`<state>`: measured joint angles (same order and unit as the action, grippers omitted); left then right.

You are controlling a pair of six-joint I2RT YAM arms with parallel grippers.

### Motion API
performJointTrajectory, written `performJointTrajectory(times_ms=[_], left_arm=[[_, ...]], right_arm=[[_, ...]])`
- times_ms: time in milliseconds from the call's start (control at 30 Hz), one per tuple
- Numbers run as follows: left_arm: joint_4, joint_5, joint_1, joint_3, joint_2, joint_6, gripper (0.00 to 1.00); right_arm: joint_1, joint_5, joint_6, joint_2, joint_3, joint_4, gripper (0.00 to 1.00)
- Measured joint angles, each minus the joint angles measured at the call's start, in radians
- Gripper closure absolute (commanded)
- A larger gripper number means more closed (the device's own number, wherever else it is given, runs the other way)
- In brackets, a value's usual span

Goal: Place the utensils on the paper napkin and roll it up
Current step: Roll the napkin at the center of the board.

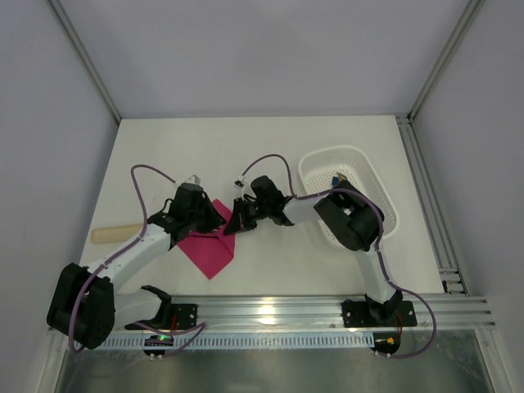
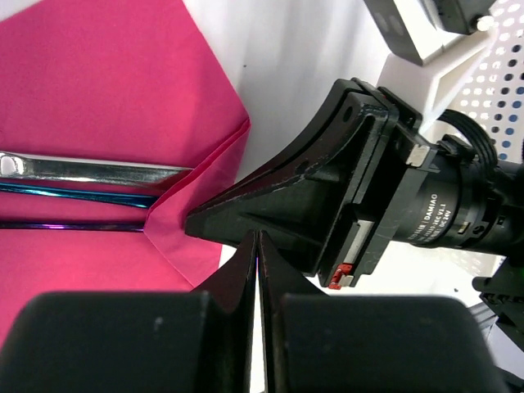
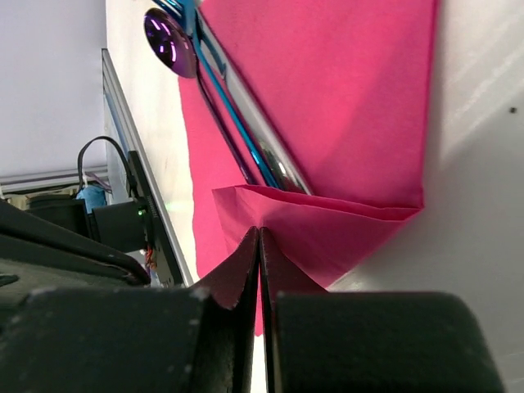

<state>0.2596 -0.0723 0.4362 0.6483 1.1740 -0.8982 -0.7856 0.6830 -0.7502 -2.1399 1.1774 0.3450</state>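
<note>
The paper napkin (image 1: 209, 250) (image 2: 98, 82) (image 3: 327, 82) lies flat in front of the arms, with one corner folded up over the utensils. The utensils (image 2: 82, 188) (image 3: 246, 139) lie side by side on it, one silver, one blue, one purple, the round spoon head (image 3: 168, 41) at the far end. My right gripper (image 1: 232, 226) (image 2: 190, 223) (image 3: 259, 232) is shut, its tips pinched on the edge of the folded flap. My left gripper (image 1: 218, 219) (image 2: 259, 236) is shut just beside the napkin's corner, with only bare table showing in the slit between its fingers.
A white perforated basket (image 1: 372, 176) stands at the right, behind the right arm. A pale beige flat stick (image 1: 115, 235) lies at the left, beside the left arm. The two grippers' tips are very close together.
</note>
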Motion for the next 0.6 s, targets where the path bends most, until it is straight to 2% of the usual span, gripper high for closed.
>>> performJointTrajectory(times_ms=[600], left_arm=[[-0.104,0.055,0.000,-0.093,0.101,0.013,1.00]], right_arm=[[0.023,0.000,-0.025,-0.008,-0.039,0.048,0.96]])
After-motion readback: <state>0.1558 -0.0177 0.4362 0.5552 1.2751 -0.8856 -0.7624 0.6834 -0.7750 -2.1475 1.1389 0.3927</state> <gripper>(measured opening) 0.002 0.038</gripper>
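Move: The small folded-over flap of the napkin lies about 8 cm below the closed left fingers and about 1 cm to their left. For the right hand it is directly under the fingertips, about 2 cm below the hand point. The utensils' handle ends come out from under the flap's left edge, about 3 cm to its left and 1 cm farther out. The napkin's far corner is roughly 10 cm ahead of the flap and 3 cm to its left. With its closed fingertips still resting on the folded flap, the right hand sinks about 1 cm and shifts about 1 cm to its right, towards the crease, then holds there. Meanwhile the left hand, fingers kept shut, comes steadily down some 5 cm towards the flap, easing about 1 cm left as it goes and ending close beside the right fingertips; whether it touches can't be seen. ##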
